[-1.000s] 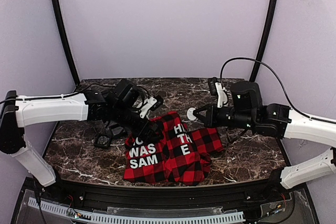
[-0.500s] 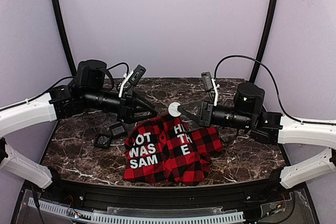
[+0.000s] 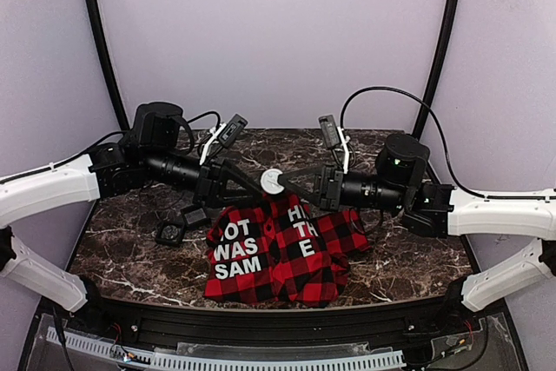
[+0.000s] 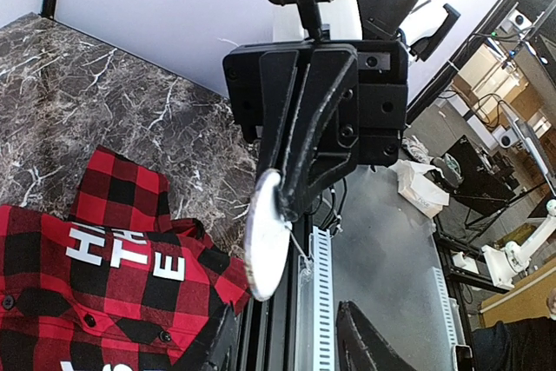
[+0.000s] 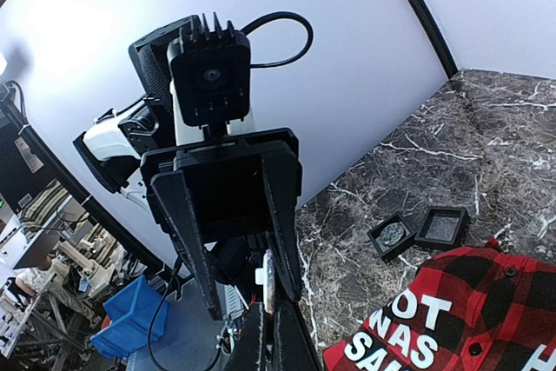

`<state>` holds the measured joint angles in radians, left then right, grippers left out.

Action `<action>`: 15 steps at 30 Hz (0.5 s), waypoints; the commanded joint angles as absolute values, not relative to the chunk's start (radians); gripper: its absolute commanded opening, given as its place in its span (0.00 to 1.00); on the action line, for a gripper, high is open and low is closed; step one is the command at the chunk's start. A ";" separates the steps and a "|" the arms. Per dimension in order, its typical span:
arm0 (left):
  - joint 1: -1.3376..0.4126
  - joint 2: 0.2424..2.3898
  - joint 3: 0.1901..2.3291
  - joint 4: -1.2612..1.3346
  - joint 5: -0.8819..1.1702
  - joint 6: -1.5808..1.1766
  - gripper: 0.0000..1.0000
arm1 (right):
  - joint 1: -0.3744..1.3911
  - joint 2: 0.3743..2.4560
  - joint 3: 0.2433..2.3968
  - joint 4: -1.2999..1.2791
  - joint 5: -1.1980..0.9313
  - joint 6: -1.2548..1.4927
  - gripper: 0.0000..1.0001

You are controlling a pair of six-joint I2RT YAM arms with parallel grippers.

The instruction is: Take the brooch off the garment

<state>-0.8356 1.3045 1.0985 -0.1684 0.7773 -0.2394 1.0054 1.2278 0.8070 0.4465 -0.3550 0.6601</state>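
The brooch (image 3: 273,182), a small pale disc, hangs in the air above the red-and-black plaid garment (image 3: 278,249). My right gripper (image 3: 283,182) comes in level from the right and is shut on it. In the right wrist view the brooch (image 5: 270,277) stands edge-on in my right gripper (image 5: 271,312). My left gripper (image 3: 258,187) faces it from the left. In the left wrist view the brooch (image 4: 268,236) sits just beyond my left gripper (image 4: 287,336), whose jaws stand apart on either side of it. The garment (image 4: 104,275) lies flat on the marble below.
Two small black square frames (image 3: 171,232) (image 3: 193,215) lie on the marble table (image 3: 130,249) left of the garment; they are also in the right wrist view (image 5: 393,236) (image 5: 443,225). Black corner posts (image 3: 100,41) and lilac walls enclose the table.
Both arms have swung up and toward each other over the garment. The right gripper carried the brooch leftward to the left gripper, whose jaws are still open around it.
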 commanded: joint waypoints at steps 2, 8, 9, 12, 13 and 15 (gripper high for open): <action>-0.818 1.312 1.086 -0.126 0.833 -0.272 0.35 | 1.017 1.233 0.831 0.497 -0.390 0.661 0.00; -0.812 1.322 1.080 -0.094 0.864 -0.298 0.26 | 1.022 1.240 0.834 0.488 -0.397 0.657 0.00; -0.810 1.323 1.079 -0.089 0.868 -0.300 0.24 | 1.021 1.241 0.834 0.488 -0.396 0.656 0.00; -0.810 1.332 1.079 -0.084 0.878 -0.309 0.16 | 1.023 1.242 0.838 0.487 -0.397 0.652 0.00; -0.810 1.332 1.079 -0.081 0.882 -0.310 0.14 | 1.023 1.244 0.840 0.485 -0.398 0.651 0.00; -0.810 1.334 1.078 -0.077 0.885 -0.314 0.11 | 1.023 1.248 0.843 0.484 -0.401 0.649 0.00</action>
<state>-0.8154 1.3319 1.0966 -0.1047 0.8566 -0.3019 1.0142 1.2366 0.8078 0.4496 -0.3859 0.6594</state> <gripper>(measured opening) 0.133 0.008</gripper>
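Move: The brooch sits on edge in the right hand's fingertips, its middle about 2 cm left of that hand; the left fingertips wait roughly 5 cm left of the right hand, 1 cm back and 1 cm lower. From the left hand, the brooch is some 3 cm to the right, 1 cm ahead and 1 cm higher. The garment's middle lies about 5 cm right of the left hand, 2 cm ahead and 17 cm below. Back towards its base by about 1 cm, the right hand eases the brooch across the left fingertips, keeping its grip. The left hand stays almost in place, its wrist turning barely 5 degrees, and closes its half-open fingers most of the way around the brooch's near edge, stopping short of shut. ##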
